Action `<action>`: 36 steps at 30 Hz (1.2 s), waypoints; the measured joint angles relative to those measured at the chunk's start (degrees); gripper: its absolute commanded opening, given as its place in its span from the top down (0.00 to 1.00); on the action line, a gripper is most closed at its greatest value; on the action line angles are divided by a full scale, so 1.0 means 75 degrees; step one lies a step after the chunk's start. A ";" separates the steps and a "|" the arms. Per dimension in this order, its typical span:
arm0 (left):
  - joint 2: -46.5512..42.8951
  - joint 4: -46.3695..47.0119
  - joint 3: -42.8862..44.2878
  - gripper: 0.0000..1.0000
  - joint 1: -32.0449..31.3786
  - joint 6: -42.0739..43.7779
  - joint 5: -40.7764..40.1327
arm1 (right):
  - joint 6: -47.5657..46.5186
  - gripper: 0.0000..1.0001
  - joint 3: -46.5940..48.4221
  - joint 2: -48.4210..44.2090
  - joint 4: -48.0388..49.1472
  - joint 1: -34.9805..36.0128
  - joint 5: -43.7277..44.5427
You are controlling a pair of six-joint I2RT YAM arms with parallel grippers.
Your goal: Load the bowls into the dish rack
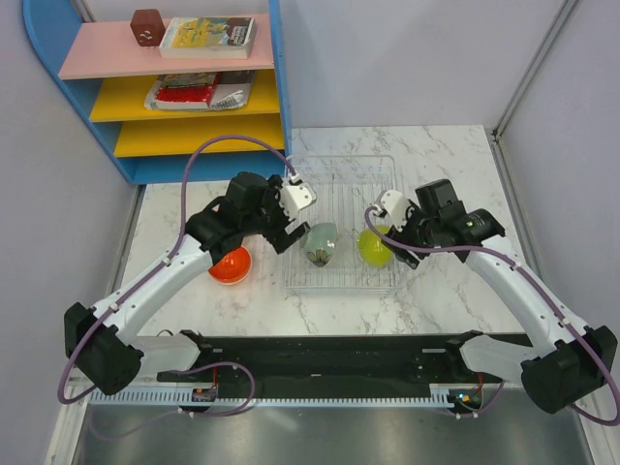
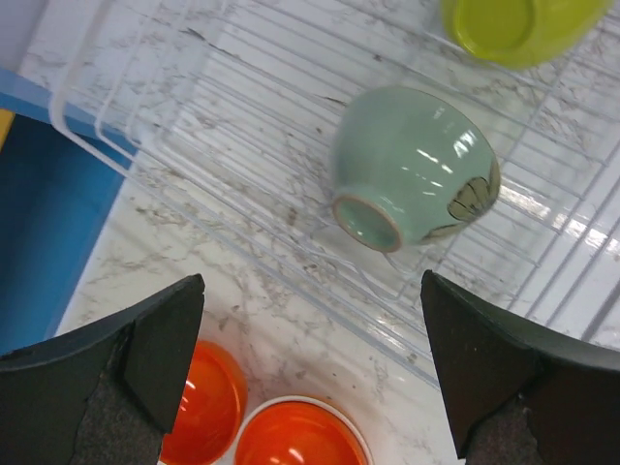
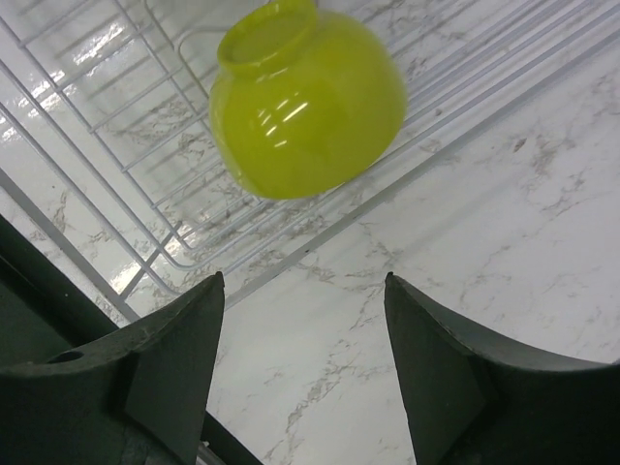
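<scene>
The dish rack (image 1: pixel 345 184) of thin wire stands mid-table. In it a pale green bowl (image 1: pixel 322 244) lies on its side, foot toward the camera in the left wrist view (image 2: pixel 417 170). A yellow-green bowl (image 1: pixel 373 248) rests tilted at the rack's near right corner (image 3: pixel 305 107). Two orange bowls (image 2: pixel 199 407) (image 2: pixel 300 436) sit on the marble left of the rack (image 2: pixel 242 116); the left wrist view shows them as orange (image 1: pixel 231 263). My left gripper (image 2: pixel 310 291) hangs open above the rack's left edge (image 1: pixel 288 235), empty. My right gripper (image 3: pixel 304 291) is open beside the yellow-green bowl (image 1: pixel 397 254), with only marble between its fingers.
A blue shelf unit (image 1: pixel 174 92) with pink and yellow boards stands at the back left, holding a book (image 1: pixel 208 37) and a red cube (image 1: pixel 147 27). Grey walls close in both sides. The black base rail (image 1: pixel 320 356) runs along the near edge.
</scene>
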 measured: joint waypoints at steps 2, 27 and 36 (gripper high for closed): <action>-0.0012 0.0157 0.0079 0.00 0.0213 -0.0006 -0.0178 | 0.0003 0.23 0.0286 0.0000 -0.0006 0.0000 0.0044; 0.2532 0.0868 -0.0985 0.01 0.6085 -0.0574 0.1816 | 0.1810 0.02 0.1716 -0.0175 0.1818 0.0000 0.0265; 0.3244 0.1163 -0.0985 0.47 0.6117 -0.0580 0.1883 | 0.1985 0.02 0.1754 -0.0181 0.1871 0.0000 0.0015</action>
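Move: The far red bowl, the one the left hand goes for, stands about 19 cm to that hand's left, 8 cm ahead and 18 cm below. The near red bowl is some 9 cm back from the far one, and the racked celadon bowl lies about 5 cm right and 3 cm ahead of the left hand, 15 cm down. From the right hand the far red bowl is roughly 43 cm left, 9 ahead and 13 below; the racked lime bowl is 8 cm left, 4 ahead and 12 below. The far red bowl's left rim is what the left hand makes for: wide open, it swings some 23 cm left and 7 cm forward off the rack while sinking, turning counter-clockwise, then drops straight with fingers tipping down, 17 cm lower in all, and starts closing astride the rim. The right hand backs off the lime bowl, mostly up and somewhat forward, tilting about 30 degrees and opening fully. ##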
